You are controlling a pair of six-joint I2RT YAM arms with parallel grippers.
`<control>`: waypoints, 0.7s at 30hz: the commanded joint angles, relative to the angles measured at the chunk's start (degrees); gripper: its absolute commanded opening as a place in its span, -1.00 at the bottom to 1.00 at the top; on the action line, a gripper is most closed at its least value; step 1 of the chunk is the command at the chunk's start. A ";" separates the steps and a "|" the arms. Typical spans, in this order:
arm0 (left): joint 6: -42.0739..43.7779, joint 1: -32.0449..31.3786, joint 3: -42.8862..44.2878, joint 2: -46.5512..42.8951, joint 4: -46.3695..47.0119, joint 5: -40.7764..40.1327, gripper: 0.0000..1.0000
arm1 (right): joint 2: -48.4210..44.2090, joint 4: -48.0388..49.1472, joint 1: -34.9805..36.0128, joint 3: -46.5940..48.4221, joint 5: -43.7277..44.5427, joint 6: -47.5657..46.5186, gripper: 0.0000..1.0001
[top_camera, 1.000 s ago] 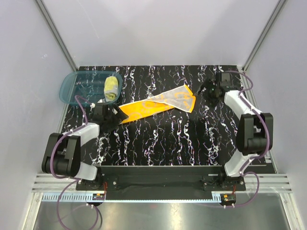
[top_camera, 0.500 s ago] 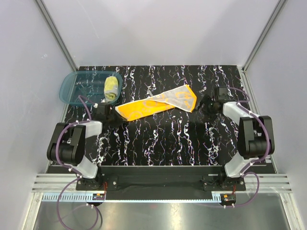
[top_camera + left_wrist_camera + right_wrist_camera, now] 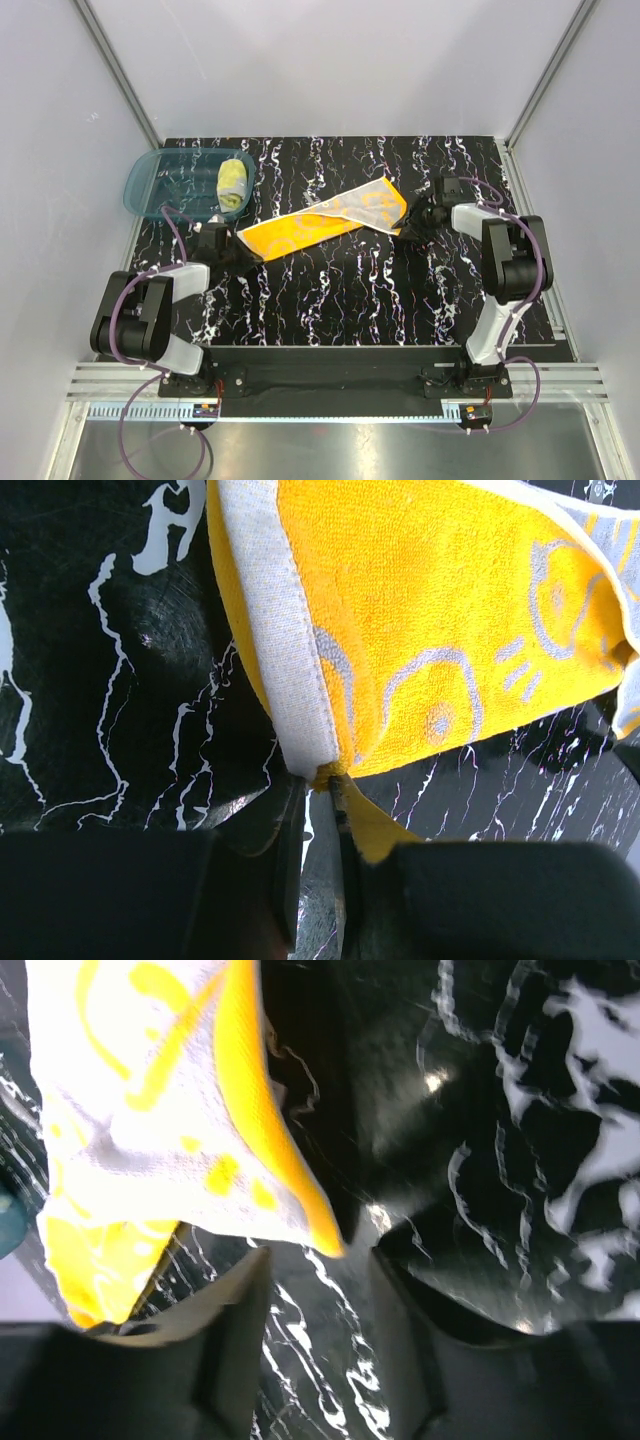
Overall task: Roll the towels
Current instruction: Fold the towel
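The orange towel [image 3: 320, 222] lies spread in a long diagonal strip on the black marbled table, its grey-beige side folded over at the right end. My left gripper [image 3: 240, 251] is at its near-left corner; in the left wrist view the gripper [image 3: 318, 785] is shut on that corner of the towel [image 3: 430, 630]. My right gripper [image 3: 408, 226] is at the towel's right end. In the right wrist view it [image 3: 320, 1265] stands open, and the towel's [image 3: 150, 1110] corner tip hangs just at the mouth of the jaws. The pale yellow towel [image 3: 233, 183] lies rolled in the basin.
The translucent teal basin [image 3: 150, 187] stands at the back left of the table, just beyond my left arm. Pale walls close in the table on the left, back and right. The arm bases sit on a black rail at the near edge.
My left gripper has closed on the orange towel's corner. My right gripper has come down and a little left to the towel's right end, jaws narrowing. The towel has shifted slightly left.
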 commanded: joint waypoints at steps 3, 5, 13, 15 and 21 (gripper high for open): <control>1.76 0.06 -0.32 1.00 -0.34 0.53 -0.66 | 6.02 -1.22 0.78 5.15 0.90 -1.32 -0.12; 1.67 -0.03 -0.32 1.09 0.19 0.79 -0.66 | 6.55 -1.13 0.87 5.85 0.81 -1.41 -0.29; 1.94 0.06 -0.05 2.41 1.33 1.41 -0.67 | 6.47 -0.25 0.96 6.74 0.46 -2.19 -0.98; 2.11 0.06 0.04 2.67 1.51 1.59 -0.67 | 6.20 0.28 0.96 7.00 0.29 -2.02 -1.00; 2.73 0.14 0.30 3.47 1.68 1.76 -0.70 | 6.73 0.19 0.96 11.30 -2.17 -0.88 -1.00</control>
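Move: The towel's near right corner, loose on the table, lies about 2 cm ahead of the right hand, 1 cm to its left and 1 cm lower. The towel's far right corner is about 14 cm ahead and 4 cm left of that hand, and the end held by the left hand is some 31 cm to its left and 7 cm back. From the left hand, the near right corner is about 8 cm ahead and 30 cm to the right. The towel's loose near corner is taken by the right hand, which slides its half-open fingers forward about 2 cm and down 1 cm around it, then stops and shuts them fully, beginning a pinch. With the corner held, it starts to creep forward and up by a bare half centimetre. The left hand stays almost in place and keeps its grip on the other end. ##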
